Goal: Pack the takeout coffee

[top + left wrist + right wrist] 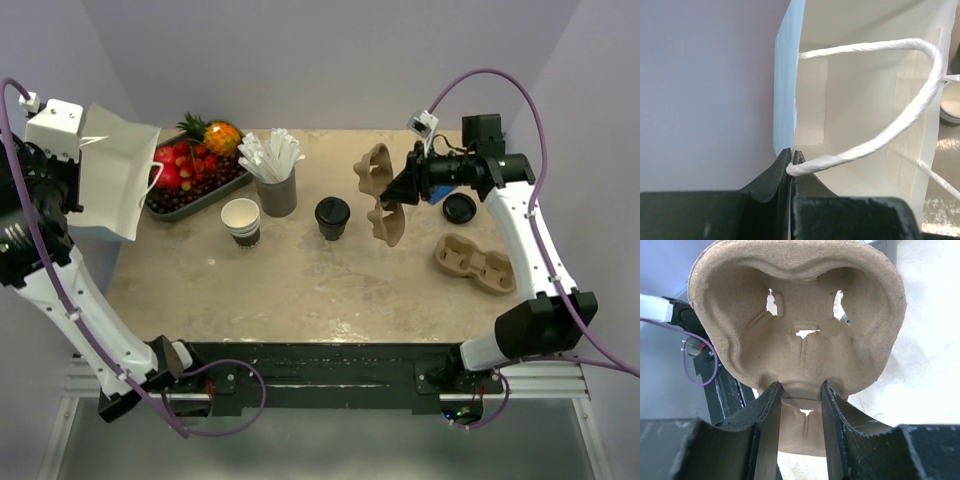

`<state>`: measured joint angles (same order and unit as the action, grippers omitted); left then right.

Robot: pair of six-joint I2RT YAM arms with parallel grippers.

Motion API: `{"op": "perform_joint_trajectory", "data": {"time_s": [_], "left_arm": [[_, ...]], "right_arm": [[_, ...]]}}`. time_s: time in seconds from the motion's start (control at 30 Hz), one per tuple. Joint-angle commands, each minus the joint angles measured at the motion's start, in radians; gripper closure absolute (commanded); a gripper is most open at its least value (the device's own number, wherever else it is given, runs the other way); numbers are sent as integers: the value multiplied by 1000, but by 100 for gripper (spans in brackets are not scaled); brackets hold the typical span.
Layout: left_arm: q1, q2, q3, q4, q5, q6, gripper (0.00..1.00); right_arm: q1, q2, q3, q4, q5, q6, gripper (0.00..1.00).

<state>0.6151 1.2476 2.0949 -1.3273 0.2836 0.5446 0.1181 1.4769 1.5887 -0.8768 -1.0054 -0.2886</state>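
Observation:
The takeout coffee [332,217], a dark cup with a black lid, stands upright on the table's middle, with neither gripper touching it. My left gripper [82,142] is shut on the wall of a white paper bag [112,178] held up off the table's left edge. In the left wrist view the fingers [774,175] pinch the bag's rim [785,100] where the white cord handle [840,158] is fixed. My right gripper [405,185] is shut on a brown pulp cup carrier [383,195], tilted on edge above the table right of the coffee. In the right wrist view the jaws clamp the carrier's centre ridge [800,397].
A stack of lidless cups [241,221] and a grey cup of white sticks [274,178] stand left of the coffee. A tray of fruit [195,170] sits at the back left. A second carrier [474,262] and a loose black lid [460,208] lie at the right.

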Motion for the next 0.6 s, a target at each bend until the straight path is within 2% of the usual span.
{"op": "perform_joint_trajectory", "data": {"time_s": [0.0,0.03,0.1,0.13,0.23,0.33,0.43,0.47,0.5,0.53,0.57], "left_arm": [[8,-39,108,13,282,64,100],[9,-43,128,13,396,75,100],[8,-51,148,52,495,48,100],[8,-53,174,65,590,37,100],[8,-51,188,128,768,-6,100],[8,-56,163,247,921,-112,100],[9,-72,81,474,1024,-303,100],[8,-79,54,622,1046,-410,100],[9,-83,25,708,1066,-470,100],[8,-94,-34,794,1101,-609,100],[8,-99,-68,988,1118,-685,100]], "right_arm": [[3,-76,4,47,7,31,100],[0,-95,4,67,23,49,100],[-8,-116,-2,114,57,116,100],[-21,-130,1,160,68,135,100],[-47,-164,34,220,135,187,100],[-77,-178,88,237,191,219,100],[-89,-188,132,243,252,243,100],[-92,-191,142,243,266,246,100],[-94,-193,152,243,280,253,100],[-98,-196,169,243,297,255,100],[-100,-196,177,242,306,258,100]]}}
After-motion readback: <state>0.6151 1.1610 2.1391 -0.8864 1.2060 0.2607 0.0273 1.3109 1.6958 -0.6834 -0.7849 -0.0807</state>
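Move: The left hand, pinching the paper bag's rim and handle, has the lidded coffee cup about 15 cm ahead, 43 to its right and 36 below; the stacked paper cups are 15 ahead, 22 right, and the straw holder 24 ahead, 29 right, both some 35 below. From the right hand, already gripping an upright carrier, the coffee cup lies about 7 ahead, 13 left, 23 below; the loose black lid is 16 ahead, 22 right, 28 below. Left swings the pinched bag about 17 cm right and up, turning clockwise; right hand raises its carrier 10 cm. ##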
